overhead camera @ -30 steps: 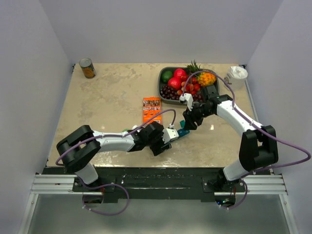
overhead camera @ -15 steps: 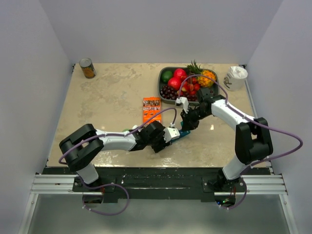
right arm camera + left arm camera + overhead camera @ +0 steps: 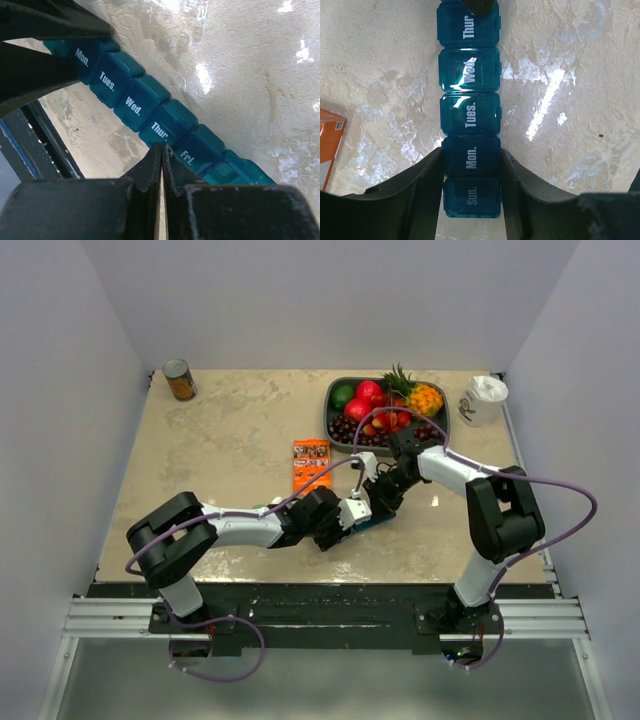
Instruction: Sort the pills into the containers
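The teal-blue pill organizer (image 3: 470, 110) lies flat on the table, with lids marked Sun. to Thur. all down. My left gripper (image 3: 471, 155) is shut on it, fingers pressing both sides of the Mon. compartment. In the top view the strip (image 3: 377, 512) pokes out between the left gripper (image 3: 352, 512) and the right gripper (image 3: 378, 500). My right gripper (image 3: 161, 146) has its jaws together, tips resting at the near edge of the strip (image 3: 150, 107) between the Thur. and Fri. lids. No loose pills show.
An orange box (image 3: 311, 464) lies just behind the left gripper; its corner shows in the left wrist view (image 3: 327, 145). A grey fruit tray (image 3: 330, 420) stands at the back, a white cup (image 3: 485, 400) at the back right, a can (image 3: 180, 380) at the back left.
My right arm has swung left and toward the near side, bringing its gripper onto the organizer. The left gripper has held still on the strip.
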Motion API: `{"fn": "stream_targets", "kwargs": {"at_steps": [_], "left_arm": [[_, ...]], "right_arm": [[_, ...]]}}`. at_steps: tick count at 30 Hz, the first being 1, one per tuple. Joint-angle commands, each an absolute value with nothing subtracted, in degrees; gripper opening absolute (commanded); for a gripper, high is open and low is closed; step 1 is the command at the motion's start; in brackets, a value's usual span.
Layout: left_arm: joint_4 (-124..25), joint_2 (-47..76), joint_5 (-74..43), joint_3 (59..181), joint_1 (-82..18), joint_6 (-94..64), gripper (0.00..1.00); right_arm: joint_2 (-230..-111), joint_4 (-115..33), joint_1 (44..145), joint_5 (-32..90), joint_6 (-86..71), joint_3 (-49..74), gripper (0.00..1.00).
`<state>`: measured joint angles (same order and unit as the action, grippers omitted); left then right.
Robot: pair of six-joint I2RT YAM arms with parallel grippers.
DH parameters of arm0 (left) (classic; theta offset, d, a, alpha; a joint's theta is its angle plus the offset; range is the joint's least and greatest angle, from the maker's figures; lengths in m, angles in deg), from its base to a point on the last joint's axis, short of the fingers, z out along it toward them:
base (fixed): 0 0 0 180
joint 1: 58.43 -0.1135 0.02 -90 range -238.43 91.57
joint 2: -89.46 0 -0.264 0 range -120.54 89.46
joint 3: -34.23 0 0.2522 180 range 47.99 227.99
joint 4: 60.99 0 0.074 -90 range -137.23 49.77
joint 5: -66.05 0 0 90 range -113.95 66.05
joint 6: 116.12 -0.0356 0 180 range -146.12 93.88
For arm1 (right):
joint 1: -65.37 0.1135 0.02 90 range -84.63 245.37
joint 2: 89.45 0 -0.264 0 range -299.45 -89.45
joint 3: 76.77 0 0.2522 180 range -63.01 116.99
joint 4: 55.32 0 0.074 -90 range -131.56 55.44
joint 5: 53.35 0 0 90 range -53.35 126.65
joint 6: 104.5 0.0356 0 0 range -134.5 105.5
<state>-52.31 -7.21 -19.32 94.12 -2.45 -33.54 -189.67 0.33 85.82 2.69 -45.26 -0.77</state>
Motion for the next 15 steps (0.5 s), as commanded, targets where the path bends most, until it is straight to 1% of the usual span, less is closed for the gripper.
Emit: {"fn": "stream_targets", "kwargs": {"at_steps": [1, 8, 11, 15], "left_arm": [[-51.01, -10.21, -20.95, 95.18, -2.54, -31.83, 0.42], [-50.13, -10.39, -22.1, 95.8, -2.54, -31.83, 0.4], [-50.04, -10.65, -22.28, 96.06, -2.54, -31.75, 0.4], [-49.69, -10.91, -22.45, 96.33, -2.54, -31.48, 0.4]], "right_arm": [[-188.08, 0.53, 85.67, 5.46, -46.49, 0.18, 0.04], [-179.46, 3.17, 85.58, 3.25, -47.54, 5.1, 0.05], [-178.74, 3.0, 85.5, 3.77, -47.19, 5.55, 0.05], [-181.02, 0.55, 85.41, 6.32, -45.53, 2.05, 0.05]]}}
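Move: The pill organizer lies on the table, still gripped by the left hand at its Sun./Mon. end; its middle is about 4 cm right of and 2 cm ahead of that hand. From the right hand, whose closed tips are down at the Thur./Fri. lids, that middle is about 3 cm left, 2 cm back and 2 cm below. The orange box lies some 10 cm ahead and 13 cm left of the right hand, the fruit tray about 22 cm straight ahead. Off the organizer's Thur./Fri. lids come the right hand's shut fingertips, rising roughly 8 cm after a slow start and drawing forward about 3 cm towards the fruit tray, while the wrist tilts about 15 degrees so the tips swing forward. The left hand keeps its pinch on the Sun./Mon. end, easing barely a centimetre forward and right. ##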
